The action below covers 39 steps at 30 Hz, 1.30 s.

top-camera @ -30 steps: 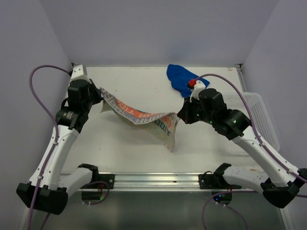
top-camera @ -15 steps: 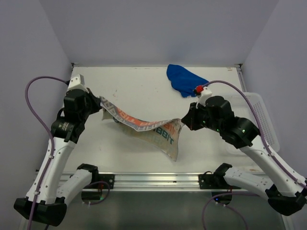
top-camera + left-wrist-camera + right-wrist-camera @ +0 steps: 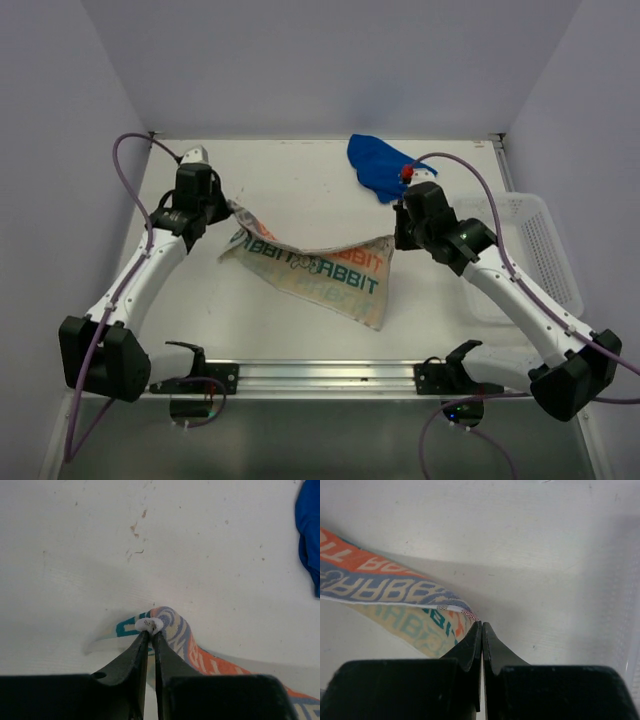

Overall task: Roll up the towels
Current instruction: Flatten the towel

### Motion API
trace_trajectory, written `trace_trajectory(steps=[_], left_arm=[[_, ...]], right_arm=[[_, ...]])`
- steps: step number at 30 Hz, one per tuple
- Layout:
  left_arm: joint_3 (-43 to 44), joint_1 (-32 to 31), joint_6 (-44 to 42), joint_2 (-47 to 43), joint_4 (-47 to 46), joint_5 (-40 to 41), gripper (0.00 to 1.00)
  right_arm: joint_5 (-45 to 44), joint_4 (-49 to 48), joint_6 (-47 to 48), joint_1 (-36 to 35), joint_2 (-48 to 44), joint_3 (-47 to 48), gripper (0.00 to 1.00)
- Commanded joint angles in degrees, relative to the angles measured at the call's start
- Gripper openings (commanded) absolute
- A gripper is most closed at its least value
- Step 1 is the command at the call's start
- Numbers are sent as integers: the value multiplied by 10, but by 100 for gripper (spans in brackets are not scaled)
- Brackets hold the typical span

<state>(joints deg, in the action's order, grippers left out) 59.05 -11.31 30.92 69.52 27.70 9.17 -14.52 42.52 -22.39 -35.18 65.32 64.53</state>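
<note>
The patterned towel (image 3: 320, 270), orange, grey-blue and white with teal block lettering, stretches across the middle of the table, sagging onto it. My left gripper (image 3: 228, 208) pinches its far left corner; in the left wrist view the jaws (image 3: 151, 630) stand nearly together on a white tag of the towel (image 3: 200, 655). My right gripper (image 3: 397, 240) is shut on the far right corner; the towel's edge (image 3: 385, 587) runs into its closed tips (image 3: 481, 624). The bright blue towel (image 3: 378, 165) lies crumpled at the back, just behind the right gripper, and shows at the edge of the left wrist view (image 3: 309, 535).
A white mesh basket (image 3: 545, 250) sits at the table's right edge, beside the right arm. A metal rail (image 3: 320, 375) runs along the near edge between the arm bases. Walls close in the back and both sides.
Both grippers lowered. The patterned towel still hangs between them, more of its lettered face now showing.
</note>
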Motion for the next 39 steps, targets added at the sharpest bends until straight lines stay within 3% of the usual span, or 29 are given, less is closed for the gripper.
trace_trajectory(steps=[1,5,6,8,16,19,23,25,26,28,29,34,39], left_arm=[[40,4,1,46,-73,-1,15],[55,4,-8,99,-102,-13,22],[66,4,-12,123,-108,-13,31],[81,4,-15,146,-110,-13,38],[181,4,-45,252,-83,-11,48],[178,4,-52,253,-76,-16,49],[107,4,-43,227,-70,-53,50],[74,4,-38,207,-82,-64,51],[50,4,-32,201,-79,-64,51],[27,4,-31,182,-76,-64,52],[7,4,-26,175,-74,-57,52],[-47,2,-21,115,-74,-52,52],[-89,1,-14,67,-58,-13,50]], right_arm=[[7,-48,29,52,27,18,0],[17,-73,46,71,64,6,0],[23,-75,48,73,71,5,0],[27,-88,53,85,96,5,0],[76,-132,38,157,183,17,0],[78,-138,30,172,218,30,0],[73,-129,31,184,264,87,0],[71,-110,35,191,296,116,17],[71,-102,36,192,306,145,35],[77,-80,38,198,321,171,57],[78,-74,38,198,321,191,61],[112,-61,28,200,289,192,62],[160,-77,0,199,221,121,59]])
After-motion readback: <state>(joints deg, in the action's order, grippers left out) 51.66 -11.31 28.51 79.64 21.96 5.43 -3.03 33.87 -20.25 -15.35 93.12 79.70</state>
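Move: The patterned towel hangs from both hands by its far corners, its lower part on the table; its middle is about 19 cm right of the left hand, 6 cm back and 15 cm below, and 18 cm left of the right hand, 2 cm ahead and 16 cm below. The blue towel lies some 28 cm straight ahead of the right hand, and 20 cm ahead and 39 cm right of the left. The white basket sits roughly 30 cm right of the right hand, 5 cm ahead. The patterned towel's far edge is swung forward and laid down: the left hand goes about 10 cm forward and a little down, opening early to let its corner go, then draws back as far while sinking further, empty. The right hand keeps its pinch some 10 cm forward and 10 cm down, veering right and tipping down, then opens, carries on forward and rises about 5 cm, clear of the towel. ##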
